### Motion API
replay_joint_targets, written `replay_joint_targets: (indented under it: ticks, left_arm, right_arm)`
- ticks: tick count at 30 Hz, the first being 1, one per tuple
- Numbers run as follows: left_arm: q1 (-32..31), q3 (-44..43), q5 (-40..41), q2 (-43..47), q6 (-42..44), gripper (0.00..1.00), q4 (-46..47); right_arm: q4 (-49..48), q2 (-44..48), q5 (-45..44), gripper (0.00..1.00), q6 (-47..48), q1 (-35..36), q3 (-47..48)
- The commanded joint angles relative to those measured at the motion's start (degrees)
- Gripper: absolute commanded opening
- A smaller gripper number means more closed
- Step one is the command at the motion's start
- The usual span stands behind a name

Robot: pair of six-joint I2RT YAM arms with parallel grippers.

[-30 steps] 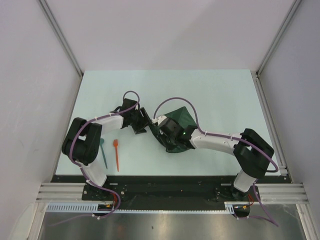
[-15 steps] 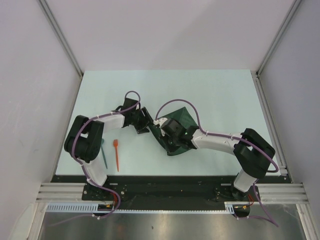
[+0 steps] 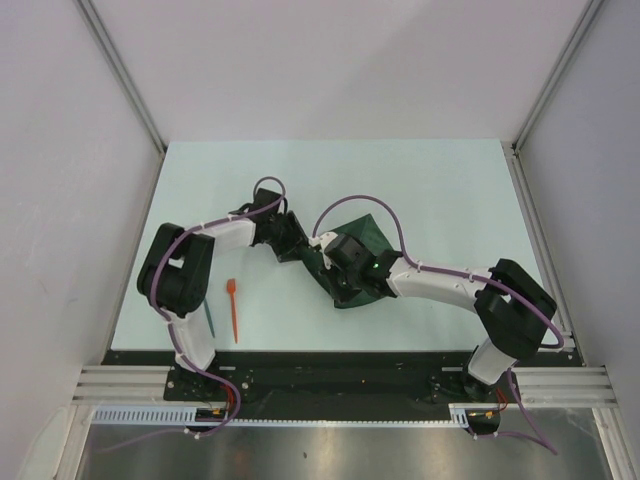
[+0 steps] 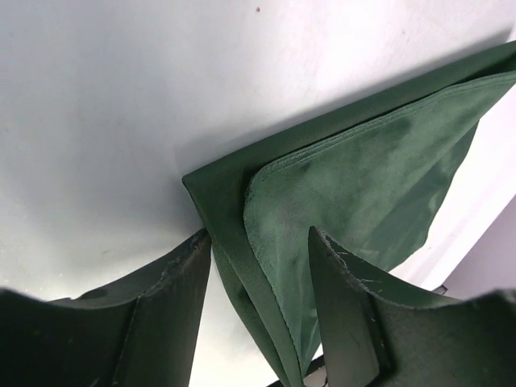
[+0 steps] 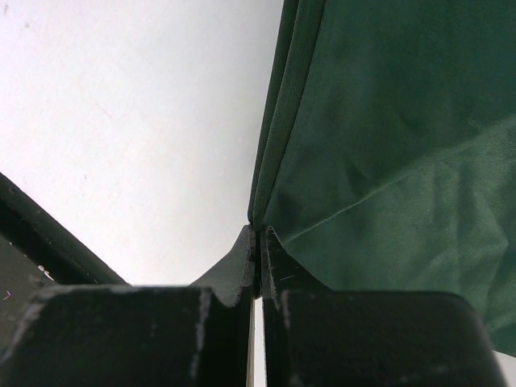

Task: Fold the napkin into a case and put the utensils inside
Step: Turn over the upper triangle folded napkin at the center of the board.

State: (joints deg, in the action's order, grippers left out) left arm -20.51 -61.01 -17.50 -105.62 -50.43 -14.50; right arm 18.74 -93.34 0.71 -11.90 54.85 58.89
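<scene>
The dark green napkin lies folded mid-table, partly under my right arm. My left gripper is at its left corner. In the left wrist view the napkin's layered corner runs between the fingers of this gripper, which stands open around it. My right gripper is shut, and the right wrist view shows this gripper pinching the napkin's folded edge at its tips. The utensils lie near the left arm: an orange-red one and a teal one, partly hidden by the arm.
The pale table is walled by white panels on the left, right and back. A black rail runs along the near edge beside the arm bases.
My left gripper is still at the napkin's left corner, and its jaws have narrowed a little. The left arm now covers more of the teal utensil. The right gripper stays shut.
</scene>
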Motion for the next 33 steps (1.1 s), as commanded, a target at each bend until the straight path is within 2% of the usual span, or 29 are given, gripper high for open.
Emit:
replay_joint_targets:
  ticks: [1,6,12,13,16,26,29,33]
  left_arm:
    - [-0.4,-1.1,7.7,-2.7,2.5,0.57,-4.9]
    - [-0.5,-1.7,9.5,-2.7,3.6,0.51,-4.9]
    - [-0.6,-2.1,8.8,-3.3,4.1,0.22,-2.9]
    - [-0.6,-1.9,8.9,-3.0,4.1,0.11,-2.6]
    - [-0.4,-0.5,9.3,-0.3,4.6,0.00,-1.0]
    - [3.7,3.6,5.0,13.8,4.6,0.00,-0.5]
    - [6.6,6.5,3.6,20.8,4.6,0.00,-0.8]
    - [14.4,9.5,2.5,31.3,5.0,0.00,-3.6]
  right_arm:
    - [-1.1,2.0,-0.2,0.00,0.6,-0.4,1.9]
    - [-0.9,1.9,0.0,0.00,0.9,-0.5,2.1]
    - [-1.4,1.7,0.3,0.00,0.7,-0.5,1.7]
    - [-1.6,1.7,0.3,0.00,0.6,-0.5,1.7]
    - [-1.8,1.7,0.5,0.00,0.7,0.2,1.8]
    - [-1.3,1.4,3.5,0.00,0.4,6.8,5.3]
    - [-0.9,-0.3,4.7,0.00,-0.1,9.7,9.7]
    - [-1.5,-4.6,10.1,0.00,-1.5,11.9,18.3]
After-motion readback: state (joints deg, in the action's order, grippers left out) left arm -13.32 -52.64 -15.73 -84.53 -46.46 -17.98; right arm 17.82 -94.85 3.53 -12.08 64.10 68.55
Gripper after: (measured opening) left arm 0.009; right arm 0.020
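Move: The napkin's far left corner lies about 2 cm ahead of my left hand and 1 cm below, its left edge already between my open fingers. The napkin's middle is roughly 11 cm to this hand's right and 2 cm back; the orange spatula is some 15 cm left and 15 cm back. From my right hand, already shut on the near left corner, that far corner lies about 14 cm ahead and 8 cm left, some 4 cm lower. I sink my left hand about 1 cm and shut its fingers on the napkin edge beside the far left corner, while my right hand holds still with its pinch. Then both hands lift and carry the napkin left together: my left rises some 8 cm and goes about 5 cm left, while my right goes 8 cm left, up about 5 cm and 4 cm back, turning some 15 degrees, partly counter-clockwise. ##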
